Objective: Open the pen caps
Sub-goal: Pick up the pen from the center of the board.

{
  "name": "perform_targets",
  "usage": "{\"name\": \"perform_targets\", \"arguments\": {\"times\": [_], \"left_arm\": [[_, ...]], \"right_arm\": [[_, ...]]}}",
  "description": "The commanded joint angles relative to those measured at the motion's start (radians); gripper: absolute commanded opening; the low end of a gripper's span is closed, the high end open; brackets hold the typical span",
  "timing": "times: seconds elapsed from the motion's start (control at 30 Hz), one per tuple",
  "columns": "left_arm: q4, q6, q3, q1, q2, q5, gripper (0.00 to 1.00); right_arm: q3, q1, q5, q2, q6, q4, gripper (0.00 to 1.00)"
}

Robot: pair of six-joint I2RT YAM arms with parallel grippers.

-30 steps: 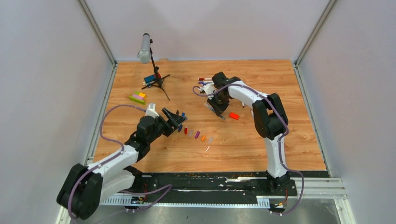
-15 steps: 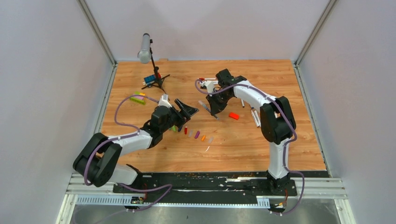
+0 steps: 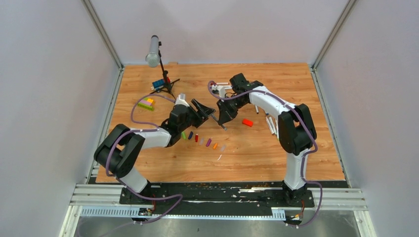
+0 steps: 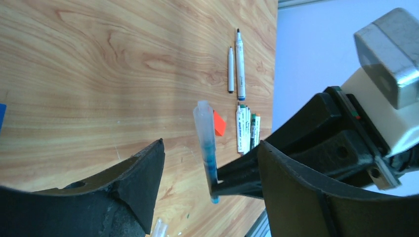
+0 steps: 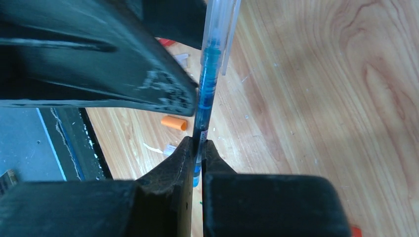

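Note:
A pen (image 4: 207, 148) with a clear barrel, blue ink and a clear cap (image 4: 202, 112) stands between the two fingers of my left gripper (image 4: 211, 148). That gripper is open and its fingers do not touch the pen. My right gripper (image 5: 198, 148) is shut on the pen's (image 5: 209, 64) blue end. In the top view both grippers, left (image 3: 206, 110) and right (image 3: 222, 117), meet at the table's middle. Loose pen caps (image 3: 208, 142) lie in a row just in front of them. More pens (image 3: 270, 123) lie to the right.
An orange-red block (image 3: 247, 122) lies right of the grippers. A grey microphone (image 3: 153, 50) on a black tripod stands at the back left, with toy bricks (image 3: 146, 103) beside it. An orange cap (image 5: 174, 122) lies below the held pen.
My left arm swung right and farther back, bringing its open fingers around the pen. The right gripper shifted slightly left with the pen in it.

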Motion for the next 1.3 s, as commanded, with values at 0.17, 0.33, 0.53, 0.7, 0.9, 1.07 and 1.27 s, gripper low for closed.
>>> {"name": "perform_targets", "arguments": {"times": [0.17, 0.33, 0.53, 0.7, 0.9, 1.07, 1.27], "left_arm": [[0.094, -0.034, 0.043, -0.022, 0.078, 0.01, 0.56], [0.106, -0.031, 0.041, -0.025, 0.074, 0.012, 0.21], [0.155, -0.019, 0.01, -0.025, 0.044, 0.015, 0.0], [0.201, 0.026, -0.038, -0.026, -0.023, 0.026, 0.0], [0.389, 0.019, -0.115, -0.034, -0.053, 0.087, 0.0], [0.476, 0.001, -0.125, -0.054, -0.042, 0.102, 0.0], [0.508, 0.005, -0.12, -0.079, -0.053, 0.102, 0.0]], "right_arm": [[-0.004, 0.008, -0.1, -0.045, 0.024, 0.021, 0.0], [-0.012, 0.009, -0.106, -0.048, 0.031, 0.023, 0.0], [-0.037, 0.01, -0.134, -0.08, 0.036, 0.028, 0.02], [-0.089, 0.009, -0.155, -0.14, 0.046, 0.057, 0.38], [-0.175, 0.01, -0.217, -0.186, 0.11, 0.151, 0.44], [-0.215, 0.011, -0.288, -0.215, 0.173, 0.22, 0.45], [-0.255, 0.013, -0.284, -0.228, 0.249, 0.289, 0.31]]}}
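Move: The pen is in the right hand's shut fingers, cap upward, its middle about 3 cm above that hand, 2 cm ahead and 2 cm to its left. From the open left hand, the pen's middle is level fore and aft, some 2 cm right and 2 cm below. On the board, about 11 cm under the left hand, the purple cap lies 9 cm straight back, the orange cap 11 cm back and 3 cm right, and the red block about 17 cm right. The pen, still gripped near its lower end by the right hand, is met by the left, which eases about 2 cm right and down, shuts its fingers around it and then lifts some 7 cm, drawing back and tipping its fingers upward. After that grip closes, the right fingers open under halfway; the right hand goes back about 5 cm and up 3, staying around the lower barrel. ##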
